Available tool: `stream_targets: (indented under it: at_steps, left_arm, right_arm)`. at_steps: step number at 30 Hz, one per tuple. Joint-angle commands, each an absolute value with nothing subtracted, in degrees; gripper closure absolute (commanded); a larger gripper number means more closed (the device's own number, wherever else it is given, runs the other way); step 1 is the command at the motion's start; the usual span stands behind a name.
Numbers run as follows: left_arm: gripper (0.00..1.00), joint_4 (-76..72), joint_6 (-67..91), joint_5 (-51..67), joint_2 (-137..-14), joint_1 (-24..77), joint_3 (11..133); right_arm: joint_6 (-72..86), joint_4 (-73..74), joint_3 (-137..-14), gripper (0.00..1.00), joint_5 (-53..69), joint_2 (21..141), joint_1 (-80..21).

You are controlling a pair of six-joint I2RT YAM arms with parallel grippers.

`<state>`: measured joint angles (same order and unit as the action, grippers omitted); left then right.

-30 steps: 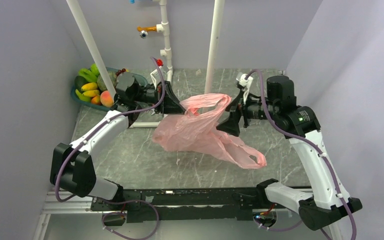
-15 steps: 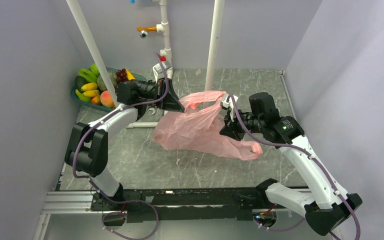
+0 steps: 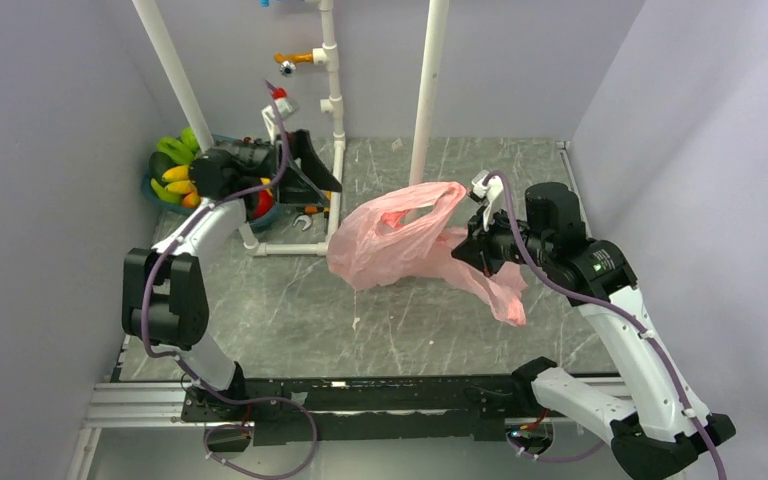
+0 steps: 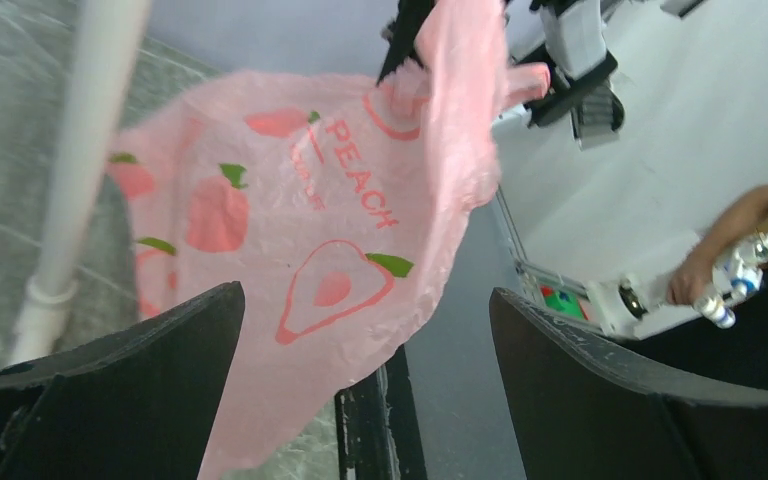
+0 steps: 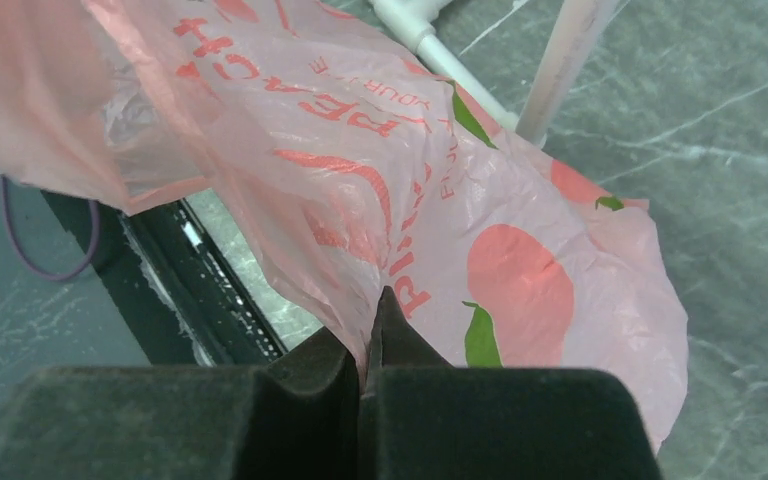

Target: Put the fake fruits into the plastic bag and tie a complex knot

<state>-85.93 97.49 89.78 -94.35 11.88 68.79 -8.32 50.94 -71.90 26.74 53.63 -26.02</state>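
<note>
The pink plastic bag (image 3: pixel 400 240) with peach prints hangs crumpled over the middle of the table, one handle loop arching up. My right gripper (image 3: pixel 472 246) is shut on its right side; the right wrist view shows the film (image 5: pixel 380 150) pinched between the shut jaws (image 5: pixel 372 325). My left gripper (image 3: pixel 312 168) stands open and empty at the back left, apart from the bag (image 4: pixel 330 220), which hangs ahead of its fingers (image 4: pixel 120 390). The fake fruits (image 3: pixel 175 172), yellow and green bananas and a red piece, lie in the basin, partly hidden by the left arm. No knot is in view.
The teal basin (image 3: pixel 148 186) sits in the back left corner. A white pipe frame has posts (image 3: pixel 425 90) and a base pipe (image 3: pixel 290 248) on the table. A wrench and an orange tool (image 3: pixel 306 214) lie beside the basin.
My left gripper opened, let go of the bag and swung back left toward the basin. My right gripper shut on the bag's right side, and the bag shifted right.
</note>
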Motion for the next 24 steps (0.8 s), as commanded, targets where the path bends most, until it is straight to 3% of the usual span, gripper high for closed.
stream_targets:
  at_steps: [1, 5, 13, 16, 18, 19, 20, 21, 24]
  left_arm:
    - [0.01, -94.90, 104.45, 101.20, -94.56, 6.32, 75.29]
    - [0.00, -94.14, 110.70, 101.36, -95.30, 4.14, 79.29]
    - [0.01, -74.09, 100.33, 91.17, -82.17, 10.43, 70.55]
    - [0.01, -45.83, 88.89, 82.83, -78.26, 10.92, 65.81]
    - [0.01, -4.59, 57.73, 72.50, -73.47, 11.27, 70.21]
    - [0.01, 21.41, 37.34, 61.82, -72.95, 13.52, 78.54]
    - [0.01, 35.02, 22.23, 46.29, -72.74, 17.31, 85.86]
    - [0.00, 41.65, 13.51, 37.39, -72.17, 20.93, 90.00]
    - [0.01, 35.67, 8.98, 25.24, -65.37, 21.75, 83.08]
  right_arm:
    - [-3.25, 51.02, -70.55, 1.00, 29.33, 54.11, -25.25]
    - [-3.60, 50.20, -69.50, 1.00, 28.43, 54.13, -25.22]
    - [-5.24, 51.83, -70.83, 1.00, 27.36, 55.85, -25.14]
    - [-5.59, 52.03, -70.63, 1.00, 26.81, 55.80, -25.16]
    - [-5.51, 52.39, -71.00, 1.00, 26.41, 55.93, -25.13]
    - [-5.53, 52.74, -71.40, 1.00, 26.38, 56.10, -25.18]
    - [-5.59, 53.00, -71.74, 1.00, 26.54, 56.30, -25.14]
    - [-5.62, 53.23, -72.00, 1.00, 26.73, 56.29, -25.16]
    - [-5.71, 53.08, -71.53, 1.00, 27.60, 55.75, -25.16]
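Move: The bag's standing handle loop is about 13 cm to the left hand's right, level ahead and perhaps 2 cm higher. The bag's body sits some 9 cm right of that hand, 4 cm back and 10 cm below; the upright white pole is about 12 cm right and 9 cm ahead at hand height. From the right hand, which pinches the bag's neck, the loop is about 7 cm left, 6 cm ahead and 8 cm higher. Raise the empty, open left gripper about 9 cm beside the bag's handle loop without touching the bag: ease forward and left as it climbs, draw back some 7 cm, then swing forward and right while yawing about 30 degrees counter-clockwise. Keep the right fingers shut on the bag's neck and lower it about 3 cm, tipping the hand slightly down. ##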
